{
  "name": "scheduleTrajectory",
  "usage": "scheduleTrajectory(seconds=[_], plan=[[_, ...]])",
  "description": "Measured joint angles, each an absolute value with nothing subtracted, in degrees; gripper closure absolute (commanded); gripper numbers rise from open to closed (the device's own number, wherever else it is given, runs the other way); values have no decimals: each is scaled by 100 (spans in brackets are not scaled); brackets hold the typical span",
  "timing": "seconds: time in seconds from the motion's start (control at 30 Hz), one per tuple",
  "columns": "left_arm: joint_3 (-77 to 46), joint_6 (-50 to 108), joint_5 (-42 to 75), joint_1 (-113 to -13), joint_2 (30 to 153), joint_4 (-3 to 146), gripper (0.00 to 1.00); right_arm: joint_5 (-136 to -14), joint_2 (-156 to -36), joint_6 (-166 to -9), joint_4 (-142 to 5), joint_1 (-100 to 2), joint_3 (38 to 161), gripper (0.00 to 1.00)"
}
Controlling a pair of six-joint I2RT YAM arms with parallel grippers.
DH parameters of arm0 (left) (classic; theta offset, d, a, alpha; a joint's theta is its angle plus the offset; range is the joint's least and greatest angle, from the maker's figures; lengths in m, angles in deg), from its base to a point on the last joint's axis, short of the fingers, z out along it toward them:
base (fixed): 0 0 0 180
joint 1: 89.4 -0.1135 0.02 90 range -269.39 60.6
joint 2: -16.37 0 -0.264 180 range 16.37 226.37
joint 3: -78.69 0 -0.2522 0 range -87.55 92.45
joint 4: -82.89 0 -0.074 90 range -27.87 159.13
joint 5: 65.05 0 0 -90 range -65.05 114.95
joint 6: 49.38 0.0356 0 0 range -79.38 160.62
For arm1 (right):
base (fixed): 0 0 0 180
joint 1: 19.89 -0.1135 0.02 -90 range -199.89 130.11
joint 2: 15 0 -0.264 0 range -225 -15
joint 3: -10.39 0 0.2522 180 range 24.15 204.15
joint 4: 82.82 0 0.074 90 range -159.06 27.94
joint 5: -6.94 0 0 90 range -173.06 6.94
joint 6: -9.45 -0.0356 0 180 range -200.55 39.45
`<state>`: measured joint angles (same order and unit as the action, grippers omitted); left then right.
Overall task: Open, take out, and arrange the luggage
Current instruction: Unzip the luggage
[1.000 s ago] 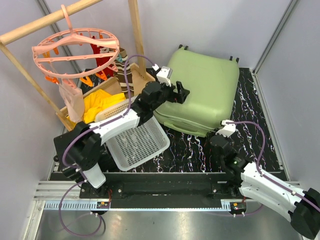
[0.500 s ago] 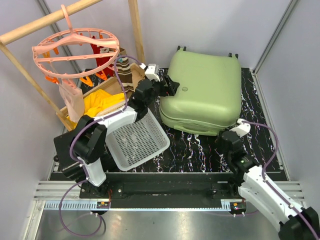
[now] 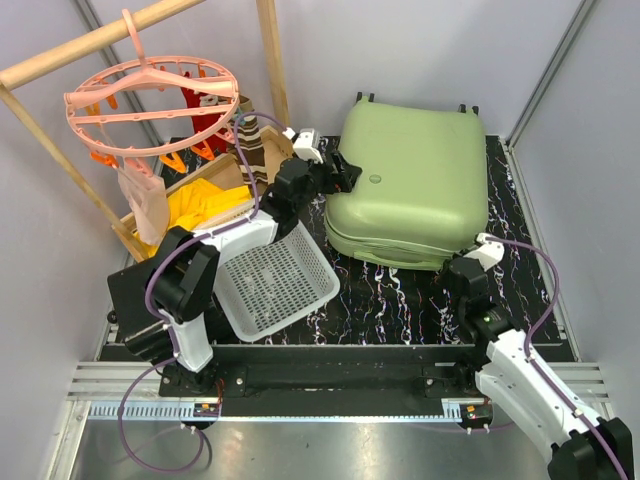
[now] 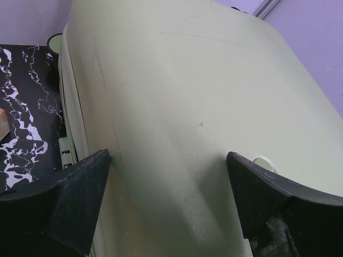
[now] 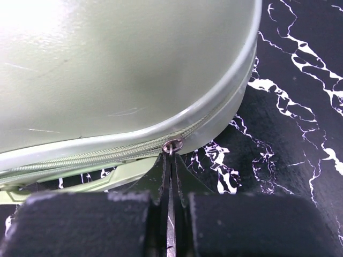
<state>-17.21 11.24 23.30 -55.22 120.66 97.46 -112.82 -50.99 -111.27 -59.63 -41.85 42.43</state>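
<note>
The luggage is a light-green hard-shell suitcase lying flat on the black marbled mat, wheels toward the far wall. My left gripper stands open at its left end, and in the left wrist view the black fingers straddle the shell near the top of that end. My right gripper is at the near right corner. In the right wrist view it is shut on the small metal zipper pull hanging from the seam of the luggage.
A white perforated basket lies tilted just left of the suitcase, under my left arm. Behind it are a cardboard box with yellow cloth, a pink round clip hanger and a wooden rack post. Walls close in on both sides.
My right gripper has moved rightward together with the suitcase's near right corner, holding the zipper pull. The left gripper has drawn back to the suitcase's left end. The suitcase has turned slightly.
</note>
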Motion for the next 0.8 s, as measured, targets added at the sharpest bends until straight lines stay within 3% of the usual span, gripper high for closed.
scheduleTrajectory(seconds=[0.27, 0.5, 0.67, 0.8], plan=[[-2392, 1592, 2947, -5231, 11203, 9399, 8, -10904, -5730, -11040, -6053, -4150, 4383, 100], [-3384, 2770, 3913, -3852, 10158, 8979, 8, -10606, -6050, -11110, -6501, -4147, 4407, 100], [-3616, 4173, 3624, -2860, 10608, 8975, 11, -10462, -6006, -11171, -6586, -4147, 4398, 100], [-3386, 4929, 3047, -2639, 11338, 8894, 14, -10392, -5835, -11206, -6590, -4145, 4350, 100]])
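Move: The left hand, open, is over the luggage's left upper edge; the carry handle on the luggage's near side lies about 18 cm back, 10 cm right and 14 cm lower. From that hand the luggage's middle is some 13 cm right, level fore and aft and 9 cm lower, the basket roughly 20 cm back, 15 cm left. The right hand already holds the zipper pull, with the handle's middle about 10 cm left, 1 cm ahead and 3 cm below. The left hand, fingers staying wide open, leaves the luggage's left upper edge and swings back towards the near side and its handle, about 21 cm back and 8 cm right, rising slightly before sinking some 11 cm, while the wrist rolls left side up and turns clockwise until the fingers point mostly to the right. Meanwhile the right hand keeps its pinch on the zipper pull and eases about 3 cm left along the near seam and a little forward, dipping briefly before coming most of the way back up, with a slight counter-clockwise turn. ##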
